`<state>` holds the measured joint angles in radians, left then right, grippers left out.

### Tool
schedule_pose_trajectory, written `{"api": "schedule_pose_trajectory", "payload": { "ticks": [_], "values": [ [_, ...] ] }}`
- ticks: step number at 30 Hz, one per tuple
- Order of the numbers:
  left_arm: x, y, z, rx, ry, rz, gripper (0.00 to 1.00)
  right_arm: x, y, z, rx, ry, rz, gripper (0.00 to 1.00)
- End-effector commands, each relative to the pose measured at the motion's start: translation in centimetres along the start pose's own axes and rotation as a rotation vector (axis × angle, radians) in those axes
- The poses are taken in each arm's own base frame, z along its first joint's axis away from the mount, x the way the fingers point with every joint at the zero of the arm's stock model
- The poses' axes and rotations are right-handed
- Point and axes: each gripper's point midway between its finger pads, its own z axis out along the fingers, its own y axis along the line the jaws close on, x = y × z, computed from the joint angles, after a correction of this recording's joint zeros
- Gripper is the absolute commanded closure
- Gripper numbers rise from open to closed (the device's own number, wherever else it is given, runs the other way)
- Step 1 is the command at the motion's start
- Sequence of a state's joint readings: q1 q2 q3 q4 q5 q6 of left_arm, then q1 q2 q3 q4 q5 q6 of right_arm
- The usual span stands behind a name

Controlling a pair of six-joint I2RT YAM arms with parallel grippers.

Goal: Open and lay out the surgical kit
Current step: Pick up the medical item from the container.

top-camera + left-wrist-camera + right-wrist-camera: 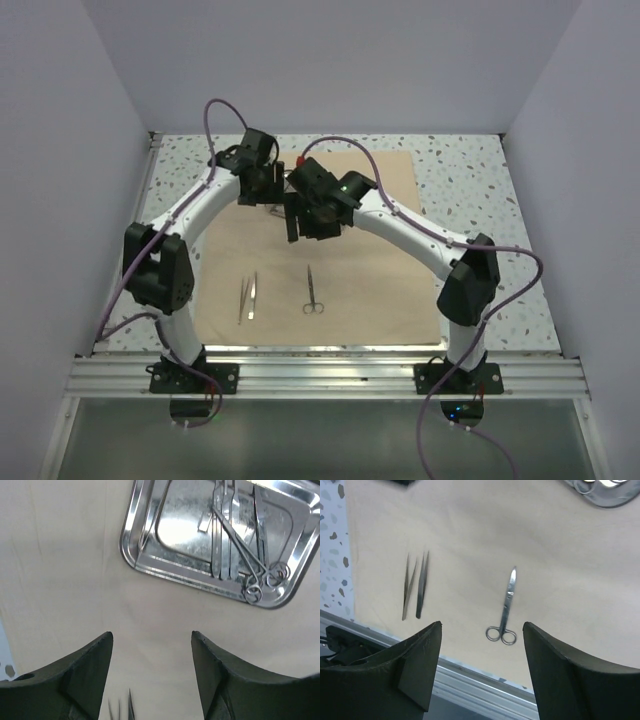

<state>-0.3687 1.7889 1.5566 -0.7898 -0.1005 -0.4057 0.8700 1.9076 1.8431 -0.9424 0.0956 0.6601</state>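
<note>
The beige-tan cloth wrap lies spread flat on the table. The shiny steel tray sits on it and holds ring-handled forceps and several slim instruments. In the top view the arms hide most of the tray. Two tweezers and a pair of scissors lie side by side on the cloth's near part; they also show in the top view as tweezers and scissors. My left gripper is open and empty, above the cloth just near of the tray. My right gripper is open and empty, above the scissors.
Both grippers hang close together over the cloth's far middle, the left gripper beside the right gripper. A speckled tabletop surrounds the cloth. An aluminium rail runs along the near edge. White walls close the sides and back.
</note>
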Motion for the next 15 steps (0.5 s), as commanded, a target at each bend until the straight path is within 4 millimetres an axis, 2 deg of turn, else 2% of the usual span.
{"api": "schedule_pose_trajectory", "payload": {
  "ticks": [1,2,7,11,12,15],
  "values": [
    [-3.0,-0.1,3.9,-0.043,-0.028,0.058,0.33,0.4,-3.4,-4.7,0.103,-0.023,-0.030,0.30],
    [-4.5,-0.6,4.0,-0.036,-0.056,0.062,0.33,0.8,-4.0,-5.1,0.118,-0.021,-0.029,0.30],
    [-7.4,-1.9,8.4,-0.011,-0.066,0.078,0.35,3.9,-8.3,-7.7,0.190,-0.013,0.020,0.31],
    [-8.6,-2.3,10.8,-0.002,-0.063,0.069,0.35,5.2,-10.7,-9.4,0.242,-0.014,0.052,0.30],
    [-8.1,-2.3,12.0,-0.001,-0.040,0.068,0.35,5.2,-11.4,-9.6,0.252,-0.018,0.066,0.30],
    [-8.2,-2.3,12.9,0.009,-0.033,0.056,0.35,4.8,-12.8,-10.4,0.278,-0.044,0.099,0.30]
  ]
}}
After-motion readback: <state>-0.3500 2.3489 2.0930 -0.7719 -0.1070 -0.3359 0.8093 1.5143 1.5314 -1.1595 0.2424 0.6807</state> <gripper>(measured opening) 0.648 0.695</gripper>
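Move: Ahead of the left hand by about 13 cm, 2 cm to its right and 13 cm below, a slim medical item lies along the tray's left end. The bunched instruments are some 8 cm to the right of it, level with it. From the right hand that item is about 24 cm ahead, 8 cm left and 16 cm down; the laid-out scissors lie 7 cm behind this hand, 1 cm left and 16 cm below. Reaching forward about 12 cm and sinking some 8 cm, with a slight drift right, the left hand comes in over the tray's left end towards the slim item, fingers still open and pointing steeply down. Meanwhile the empty, open right hand clears off about 14 cm to the right and 5 cm back, rising a little and rolling some 10 degrees, away from the tray. ##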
